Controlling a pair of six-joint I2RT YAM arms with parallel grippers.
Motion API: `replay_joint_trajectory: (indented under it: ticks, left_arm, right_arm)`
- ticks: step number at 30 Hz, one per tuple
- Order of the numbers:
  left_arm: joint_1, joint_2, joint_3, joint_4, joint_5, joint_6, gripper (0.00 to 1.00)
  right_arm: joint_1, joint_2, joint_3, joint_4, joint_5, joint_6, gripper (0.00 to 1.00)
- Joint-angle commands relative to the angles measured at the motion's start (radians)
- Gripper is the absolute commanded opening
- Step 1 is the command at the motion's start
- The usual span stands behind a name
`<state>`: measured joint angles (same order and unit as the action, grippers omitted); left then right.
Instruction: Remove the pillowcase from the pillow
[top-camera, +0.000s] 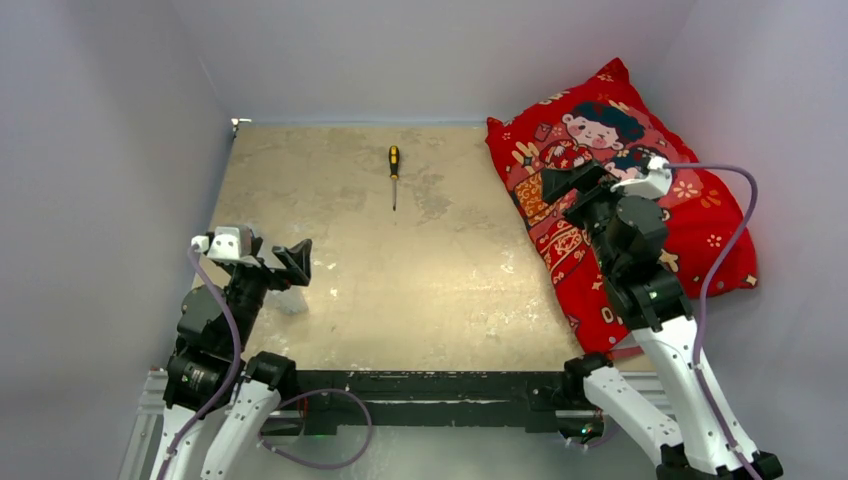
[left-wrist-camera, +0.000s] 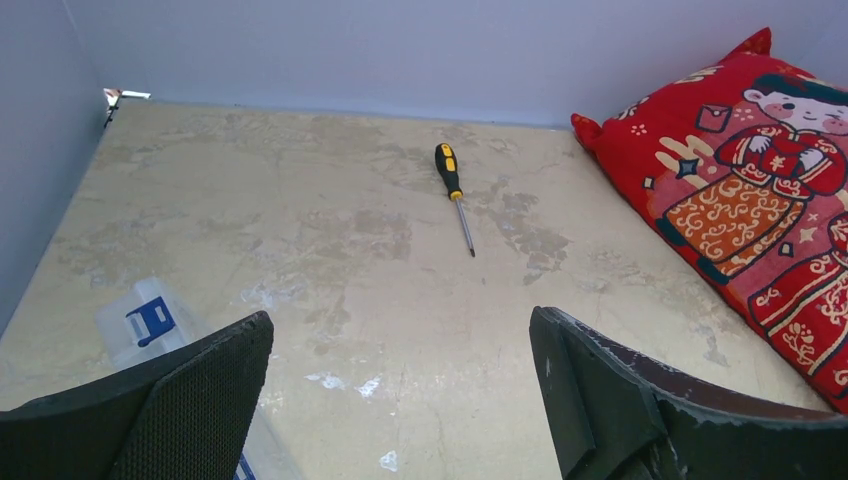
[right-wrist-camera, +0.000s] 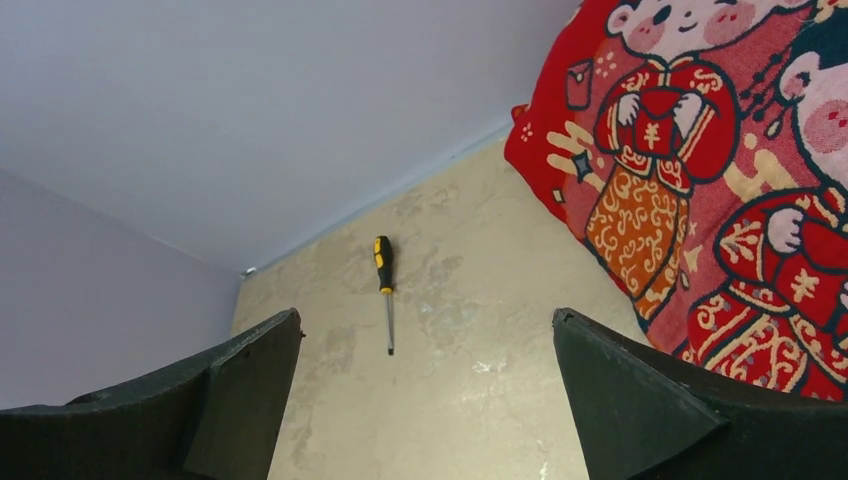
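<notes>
The red pillowcase (top-camera: 690, 215) with cartoon child figures lies at the table's right side, leaning against the right wall. It covers the white pillow completely, so the pillow is hidden. My right gripper (top-camera: 570, 185) hangs open and empty over the pillowcase's left edge. In the right wrist view the right gripper (right-wrist-camera: 425, 340) is spread wide over bare table, with the pillowcase (right-wrist-camera: 700, 180) at upper right. My left gripper (top-camera: 290, 265) is open and empty at the near left, far from the pillowcase. In the left wrist view the left gripper (left-wrist-camera: 400, 340) is also spread wide, with the pillowcase (left-wrist-camera: 740, 190) at far right.
A yellow-and-black screwdriver (top-camera: 394, 165) lies at the table's far middle and shows in both wrist views (left-wrist-camera: 452, 180) (right-wrist-camera: 383, 270). A clear plastic bag with a blue label (left-wrist-camera: 150, 325) lies under the left gripper. Grey walls close in the table (top-camera: 420, 280) on three sides.
</notes>
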<state>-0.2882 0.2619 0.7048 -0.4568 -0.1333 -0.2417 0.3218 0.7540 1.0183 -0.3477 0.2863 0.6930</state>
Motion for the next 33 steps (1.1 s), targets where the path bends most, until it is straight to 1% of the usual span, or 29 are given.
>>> replay_joint_trajectory:
  ticks: [1, 6, 11, 16, 19, 20, 21, 26, 28, 29, 30, 33]
  left_arm:
    - [0.003, -0.012, -0.006, 0.027, 0.015, 0.017, 0.99]
    - [0.003, -0.015, -0.007, 0.027, 0.017, 0.018, 0.99]
    - [0.003, -0.016, -0.007, 0.029, 0.017, 0.017, 0.99]
    - [0.003, -0.018, -0.006, 0.029, 0.018, 0.017, 0.99]
    - [0.003, -0.018, -0.007, 0.029, 0.018, 0.016, 0.99]
    - [0.003, -0.018, -0.007, 0.029, 0.017, 0.016, 0.99]
    - [0.003, -0.018, -0.007, 0.029, 0.017, 0.017, 0.99]
    - [0.003, -0.018, -0.007, 0.026, 0.004, 0.016, 0.99]
    - [0.003, -0.021, -0.008, 0.026, 0.003, 0.016, 0.99]
    - [0.003, -0.022, -0.008, 0.027, 0.001, 0.016, 0.99]
    - [0.003, -0.023, -0.009, 0.027, -0.002, 0.016, 0.99]
    - [0.003, -0.028, -0.011, 0.03, -0.003, 0.016, 0.99]
  right_arm:
    - [0.003, 0.023, 0.023, -0.004, 0.056, 0.035, 0.99]
    - [0.001, 0.066, 0.026, -0.015, 0.069, 0.067, 0.99]
    - [0.002, 0.105, 0.026, -0.03, 0.12, 0.137, 0.99]
    - [0.001, 0.165, 0.023, -0.071, 0.235, 0.262, 0.99]
    - [0.001, 0.236, 0.022, -0.076, 0.313, 0.277, 0.99]
    - [0.002, 0.269, 0.025, -0.086, 0.341, 0.297, 0.99]
    - [0.002, 0.306, 0.032, -0.097, 0.37, 0.375, 0.99]
    - [-0.009, 0.528, 0.095, -0.173, 0.448, 0.508, 0.99]
    - [-0.028, 0.657, 0.133, -0.245, 0.493, 0.607, 0.99]
    - [-0.036, 0.718, 0.162, -0.316, 0.521, 0.685, 0.99]
    - [-0.046, 0.77, 0.185, -0.338, 0.58, 0.702, 0.99]
    - [-0.11, 0.899, 0.212, -0.341, 0.552, 0.711, 0.99]
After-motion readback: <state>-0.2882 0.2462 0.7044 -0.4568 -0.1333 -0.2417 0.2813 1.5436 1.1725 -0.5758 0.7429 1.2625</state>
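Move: The pillow in its red pillowcase lies to the right of and below the right hand: its middle is roughly 17 cm right, 8 cm ahead and 28 cm down. The screwdriver lies alone on the table, about 14 cm ahead of that hand, 28 cm left and 35 cm down. From the left hand the pillow's middle is some 55 cm right, 16 cm ahead and 22 cm lower. Right hand, open, dips about 21 cm and forward 11 towards the pillow's left side, tipping down, turning clockwise. ##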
